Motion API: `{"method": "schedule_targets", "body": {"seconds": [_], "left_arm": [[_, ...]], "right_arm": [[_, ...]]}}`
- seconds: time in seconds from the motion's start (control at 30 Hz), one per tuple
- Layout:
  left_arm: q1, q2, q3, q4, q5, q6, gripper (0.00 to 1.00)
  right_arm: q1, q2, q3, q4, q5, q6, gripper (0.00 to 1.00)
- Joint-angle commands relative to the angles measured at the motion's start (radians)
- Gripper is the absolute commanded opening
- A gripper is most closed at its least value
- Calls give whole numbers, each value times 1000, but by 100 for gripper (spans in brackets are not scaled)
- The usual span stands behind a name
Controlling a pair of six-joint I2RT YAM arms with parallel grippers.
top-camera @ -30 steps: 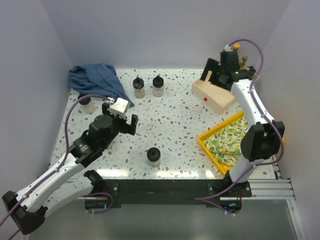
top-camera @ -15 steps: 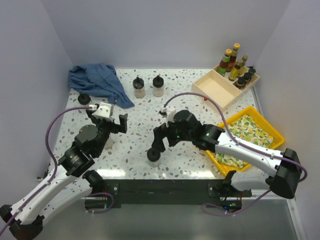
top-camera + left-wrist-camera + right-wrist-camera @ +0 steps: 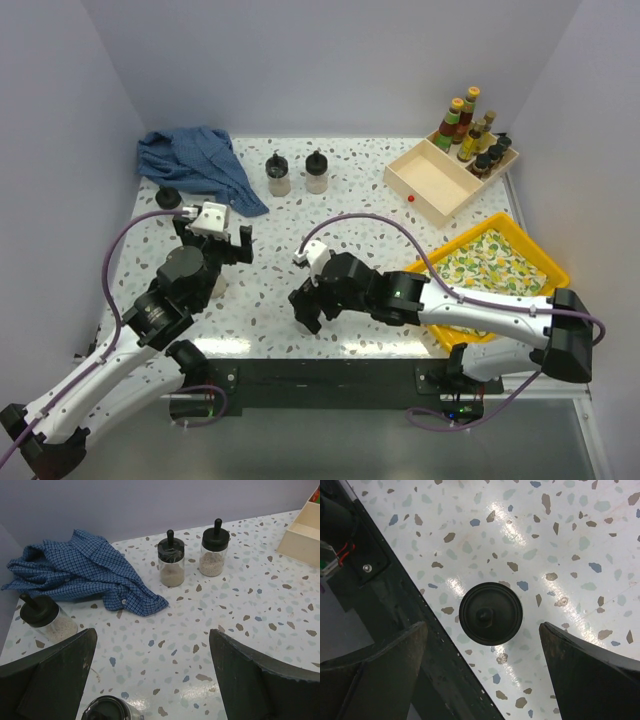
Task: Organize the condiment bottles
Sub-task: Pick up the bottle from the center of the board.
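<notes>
Two clear black-lidded jars [image 3: 278, 173] [image 3: 317, 172] stand at the back middle, also the left jar [image 3: 171, 563] and the right jar [image 3: 214, 550] in the left wrist view. A third jar [image 3: 46, 619] stands by the blue cloth. A fourth jar [image 3: 107, 708] sits low between my left gripper's [image 3: 152, 677] open fingers. My right gripper [image 3: 485, 675] hangs open above a fifth jar [image 3: 491, 613] near the table's front edge, the black lid seen from above. Slim sauce bottles [image 3: 465, 118] and dark shakers [image 3: 492, 155] stand in the beige tray's back compartment.
The beige divided tray [image 3: 432, 180] sits at the back right with a small red thing [image 3: 411, 198] beside it. A yellow tray [image 3: 520, 232] holds a lemon-print cloth. A crumpled blue checked cloth [image 3: 195, 160] lies at the back left. The black base rail [image 3: 385, 600] runs close by the fifth jar.
My right arm has swung from the beige tray down to the front middle and now hovers over the front jar. My left arm has shifted only slightly to the left.
</notes>
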Motion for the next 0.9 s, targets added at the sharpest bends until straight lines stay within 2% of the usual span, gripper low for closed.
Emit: {"method": "schedule_targets", "body": {"seconds": [0.0,0.17,0.27,0.4,0.6,0.77,0.83,0.87], "left_arm": [[-1,5,-3,43,-22,17,100],[-1,-2,-3,40,-22,16,100],[1,-4,-5,41,-22,16,100],[1,11,-2,40,-26,16,100],[1,7,0,36,-14,16,100],[1,1,-2,35,-14,16,100],[-1,1,0,36,-12,16,100],[1,-1,0,35,-12,16,100]], "right_arm": [[23,59,49,11,75,-30,98],[66,118,57,12,166,-32,98],[74,148,55,8,216,-17,95],[74,150,15,90,201,5,86],[75,185,-3,113,211,34,81],[83,223,31,58,243,58,78],[89,225,46,22,269,66,75],[89,227,54,-12,279,78,66]]}}
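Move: The black-lidded bottle stands almost under the right hand, about 1 cm ahead, 1 cm left and 8 cm below. From that hand, another jar is some 19 cm left and 8 cm ahead, and the yellow tray's middle about 33 cm right and 8 cm ahead. The bottle lies roughly 11 cm back, 13 cm right and 18 cm below the left hand. Right hand sinks about 7 cm over the bottle, tilting some 10 degrees, fingers partly closing astride its black lid. ##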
